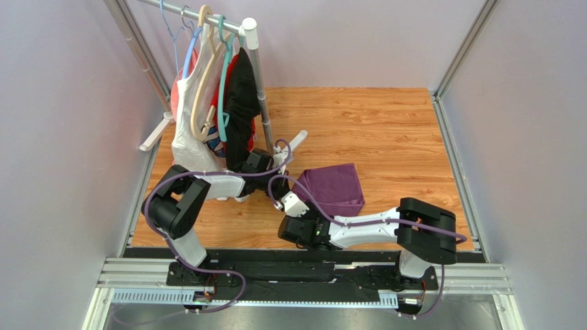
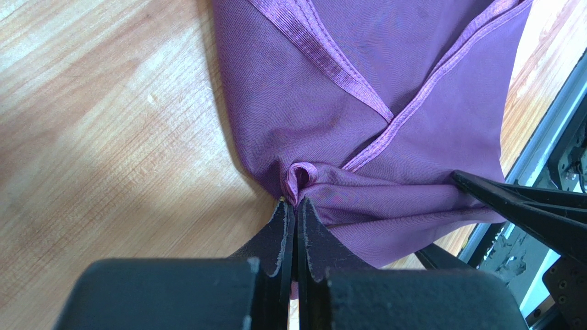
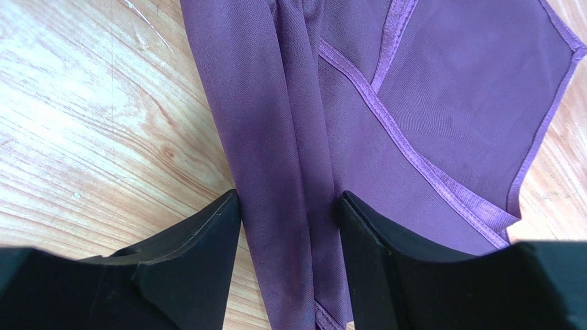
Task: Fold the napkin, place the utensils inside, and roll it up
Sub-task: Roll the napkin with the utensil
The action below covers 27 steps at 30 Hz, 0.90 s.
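The purple napkin [image 1: 337,187] lies folded and bunched on the wooden table, hems crossing on its top layer. In the left wrist view my left gripper [image 2: 296,201] is shut on a puckered corner of the napkin [image 2: 331,103]. It sits at the cloth's left edge in the top view [image 1: 284,194]. My right gripper [image 3: 288,203] is open, its fingers astride a long folded band of the napkin [image 3: 441,103] near the front edge [image 1: 311,218]. Its black fingers [image 2: 517,206] show at the right of the left wrist view. The utensils are out of view.
A clothes rack [image 1: 256,82] with white, red and black garments on hangers [image 1: 213,103] stands at the back left, close behind the left arm. A metal rail [image 1: 303,275] runs along the near edge. Walls close in on both sides.
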### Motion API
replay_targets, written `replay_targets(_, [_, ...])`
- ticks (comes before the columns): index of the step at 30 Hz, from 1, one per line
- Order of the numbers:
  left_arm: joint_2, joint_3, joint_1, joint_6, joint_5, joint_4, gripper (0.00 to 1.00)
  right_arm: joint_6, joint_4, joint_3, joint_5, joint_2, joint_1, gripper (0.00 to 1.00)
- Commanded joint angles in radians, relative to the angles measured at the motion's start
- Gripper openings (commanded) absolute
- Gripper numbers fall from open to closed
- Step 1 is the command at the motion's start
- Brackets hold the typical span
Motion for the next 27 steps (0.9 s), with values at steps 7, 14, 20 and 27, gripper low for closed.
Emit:
replay_targets(7, [-0.009,-0.017,0.005,0.051,-0.038,-0.065,0.0,0.015,-0.002,-0.093,-0.288,0.036,-0.081,0.42])
replay_targets(14, [-0.112,-0.081,0.005,0.029,-0.035,0.01,0.07,0.008,0.085,-0.153,-0.495,-0.022,-0.146,0.2])
replay_targets(20, [-0.227,-0.15,0.005,0.003,-0.055,0.061,0.5,-0.009,0.17,-0.204,-0.678,-0.061,-0.229,0.09])
replay_targets(27, [-0.394,-0.228,0.003,-0.021,-0.082,0.1,0.86,-0.064,0.217,-0.201,-0.892,-0.047,-0.309,0.04])
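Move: The left gripper already grips the far-left end of the napkin roll at its fingertips. The right gripper stands half open astride the same roll, whose section to pinch is between its pads, about 1 cm lower. The held end is some 8 cm ahead and 7 cm left of the right hand; the flat napkin's middle is about 10 cm ahead and 5 cm right of the right hand. The rack foot is roughly 10 cm ahead and 4 cm left of the left hand. Close the right fingers on the roll to pinch it, easing down about 1 cm, then draw it leftward, some 3.5 cm of hand travel in all, while swinging the fingers about 35 degrees to point more down and left. Once that grip is closing, open the left fingers wide, let go of the roll's end, and lift clear up, left and slightly back. ##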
